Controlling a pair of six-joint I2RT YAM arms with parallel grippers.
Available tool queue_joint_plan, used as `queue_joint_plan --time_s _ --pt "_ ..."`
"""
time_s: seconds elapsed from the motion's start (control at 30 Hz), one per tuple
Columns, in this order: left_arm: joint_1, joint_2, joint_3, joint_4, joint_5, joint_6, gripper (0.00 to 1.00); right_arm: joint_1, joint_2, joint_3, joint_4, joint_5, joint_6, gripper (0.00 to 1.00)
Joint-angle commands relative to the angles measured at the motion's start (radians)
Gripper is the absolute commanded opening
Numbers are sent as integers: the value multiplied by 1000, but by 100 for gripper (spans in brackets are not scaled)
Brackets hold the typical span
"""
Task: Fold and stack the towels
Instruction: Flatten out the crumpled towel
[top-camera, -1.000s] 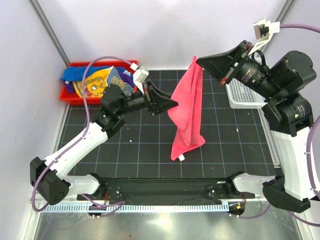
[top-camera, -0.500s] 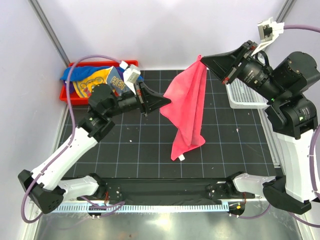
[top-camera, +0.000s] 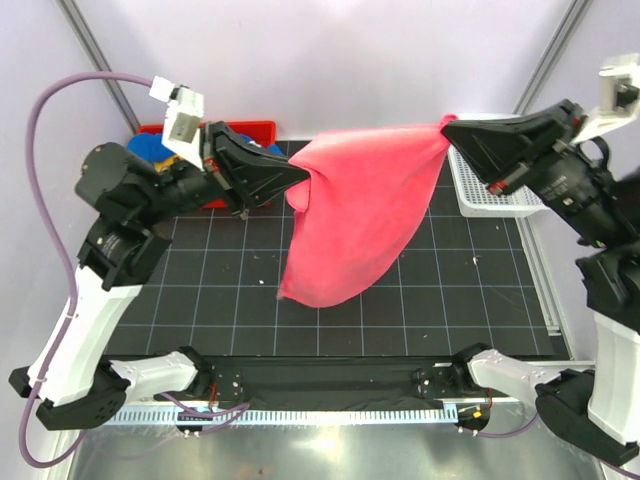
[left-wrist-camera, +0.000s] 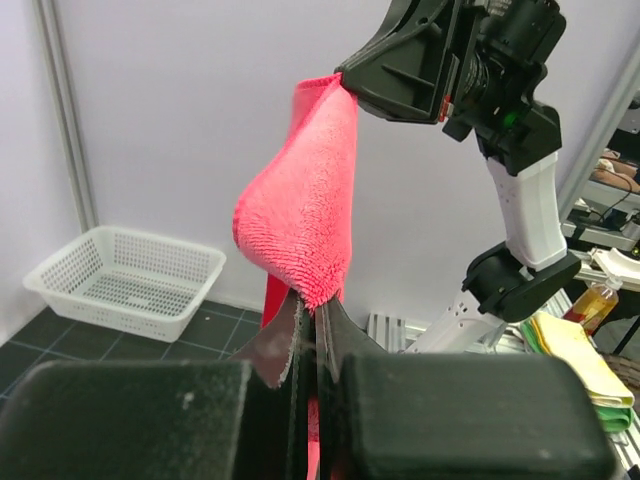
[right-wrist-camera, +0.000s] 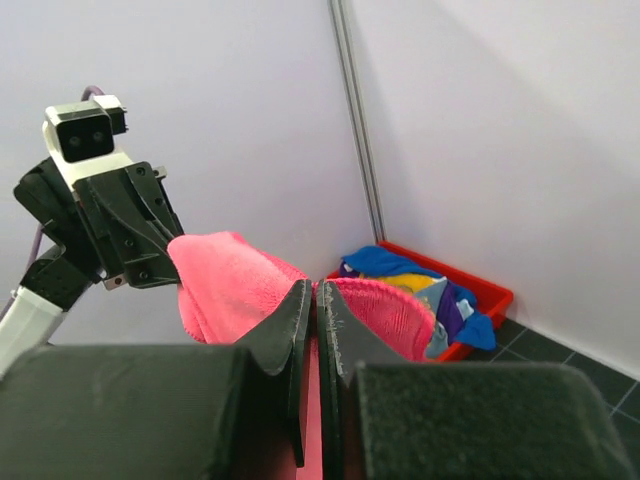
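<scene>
A hot pink towel (top-camera: 355, 215) hangs spread in the air above the black gridded mat, held by two upper corners. My left gripper (top-camera: 300, 178) is shut on its left corner. My right gripper (top-camera: 450, 132) is shut on its right corner. The towel's lower edge sags to a point near the mat's middle. In the left wrist view the pink towel (left-wrist-camera: 305, 215) runs from my left gripper (left-wrist-camera: 312, 300) up to the right gripper. In the right wrist view my right gripper (right-wrist-camera: 315, 292) pinches pink cloth (right-wrist-camera: 385, 310). Several other towels (right-wrist-camera: 420, 285), blue, yellow and purple, lie in the red bin.
The red plastic bin (top-camera: 255, 132) sits at the back left, mostly hidden behind my left arm; it also shows in the right wrist view (right-wrist-camera: 480, 290). A white mesh basket (top-camera: 485, 185) stands at the back right, and shows in the left wrist view (left-wrist-camera: 125, 280). Walls enclose the mat.
My left gripper closed on the towel's free corner and moved up and left. My right gripper moved right. The towel went from hanging in a narrow strip to being stretched wide.
</scene>
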Motion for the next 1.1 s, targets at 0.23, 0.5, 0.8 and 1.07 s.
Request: queue_joint_plan --time_s 0.23,0.5,0.8,1.07 --pt "2 -2 50 -154 -204 97 0 -1 -17 -48 139 26 44 1" --pt "186 185 -130 28 -302 19 0 -1 114 -288 239 232 -49 1" --pt "330 760 60 236 -268 -69 0 -139 648 -310 518 329 -66 1" --pt "405 1258 598 168 -226 -135 0 -204 1096 -7 544 309 -62 1"
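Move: Both hands already pinch the towel's upper corners, high over the table. They are making for the open far stretch of table by the back wall, roughly 45 cm ahead of the left hand and 58 cm below it, and about 43 cm ahead of the right hand and 62 cm below. The red bin is some 42 cm ahead, 29 cm left and 53 cm below the left hand; the white basket is about 40 cm ahead, 35 cm right and 57 cm below the right hand. After easing back and up a centimetre or two, both hands swing fast forward and down together, some 45 cm out and about 40 cm down, with the left hand a little less low, towards the far end of the table between the red bin and the white basket. The shut fingers keep hold of the corners at nearly the same spread while both wrists tip down about 40 degrees, the left turning counter-clockwise and the right clockwise by some 30 degrees, so the fingers point more forward. ##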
